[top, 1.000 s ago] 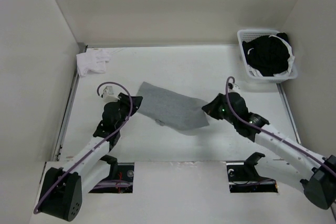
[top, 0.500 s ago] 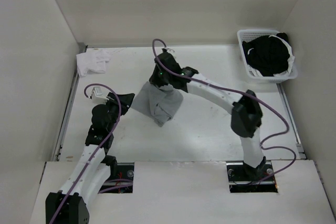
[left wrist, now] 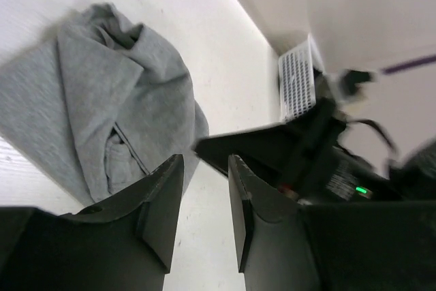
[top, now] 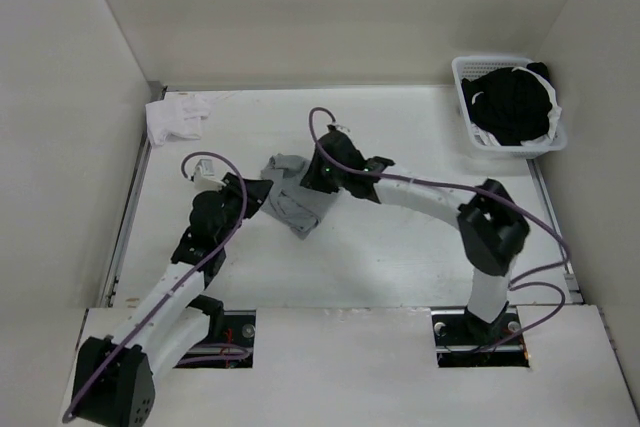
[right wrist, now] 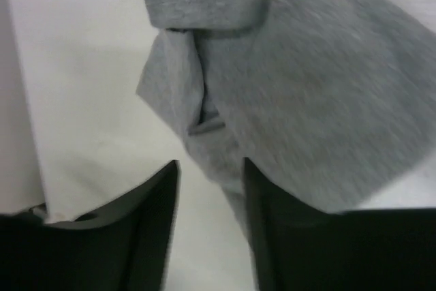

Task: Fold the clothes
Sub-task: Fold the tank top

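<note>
The clothes [top: 288,201] are a light grey top lying bunched and partly folded over itself in the middle of the white table [top: 400,237]. My left gripper [top: 262,193] sits at the garment's left edge; in the left wrist view the gripper [left wrist: 204,168] stands open over bare table, with the grey fabric [left wrist: 102,114] just ahead of it on the left. My right gripper [top: 308,180] reaches across to the garment's right side. In the right wrist view it [right wrist: 211,168] is open, and the top [right wrist: 286,80] lies on the table below its fingers.
A small white cloth [top: 176,117] lies at the back left corner. A white basket [top: 462,75] holding a black garment [top: 512,105] stands at the back right. The right arm [top: 430,192] stretches across the table's middle. Walls close in the table on three sides.
The right arm swept from the right side to the left, carrying the garment's right edge over onto itself, and its jaws have opened. The flat top is now a bunched heap.
</note>
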`<state>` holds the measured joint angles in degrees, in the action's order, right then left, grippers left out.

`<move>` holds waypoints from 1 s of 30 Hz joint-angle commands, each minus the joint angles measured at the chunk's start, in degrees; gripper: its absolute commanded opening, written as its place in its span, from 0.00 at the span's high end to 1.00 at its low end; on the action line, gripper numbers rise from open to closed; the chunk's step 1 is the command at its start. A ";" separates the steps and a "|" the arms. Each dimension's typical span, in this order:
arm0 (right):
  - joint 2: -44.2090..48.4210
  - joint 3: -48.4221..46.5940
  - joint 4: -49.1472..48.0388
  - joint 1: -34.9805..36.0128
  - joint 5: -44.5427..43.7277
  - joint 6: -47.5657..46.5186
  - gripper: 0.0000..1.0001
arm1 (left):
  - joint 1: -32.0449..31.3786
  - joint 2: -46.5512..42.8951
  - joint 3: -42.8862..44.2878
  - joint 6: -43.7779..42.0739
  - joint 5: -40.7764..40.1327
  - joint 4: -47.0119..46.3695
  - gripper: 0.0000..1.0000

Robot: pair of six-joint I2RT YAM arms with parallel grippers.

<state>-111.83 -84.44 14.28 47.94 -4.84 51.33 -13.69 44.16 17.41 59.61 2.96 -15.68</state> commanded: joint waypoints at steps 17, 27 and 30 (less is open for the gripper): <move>-1.01 7.28 -17.62 -8.34 6.07 -8.89 0.97 | -14.92 42.31 21.00 -12.06 -17.45 -3.48 0.93; -4.71 9.47 -19.38 -10.90 4.58 -8.18 0.97 | -11.84 38.47 17.05 -16.73 -35.03 7.32 0.93; -4.36 9.91 -19.73 -10.99 4.05 -8.26 0.97 | -8.25 32.68 11.44 -12.35 -35.40 9.61 0.92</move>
<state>-115.96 -74.28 -1.61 37.17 0.60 43.51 -24.71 83.09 33.19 45.01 -26.87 -9.74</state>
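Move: The loosely bunched tank top has its middle about 1 cm left and 2 cm ahead of the right hand, 8 cm below; its right corner is about 5 cm ahead, 7 cm right. From the left hand, the tank top's middle lies some 6 cm ahead, 6 cm right and 14 cm below. The white cloth lies roughly 28 cm ahead and 25 cm left of the left hand, at table height. The tank top's right corner is met by the right hand, which shuts its half-open fingers, hops up about 6 cm, then sinks and slides forward and right until the closed tips touch the fabric there. The left hand swings right while closing, reaches forward and drops about 13 cm, then sweeps back left at the cloth's left edge, tilting its tips down and rolling left side up. ##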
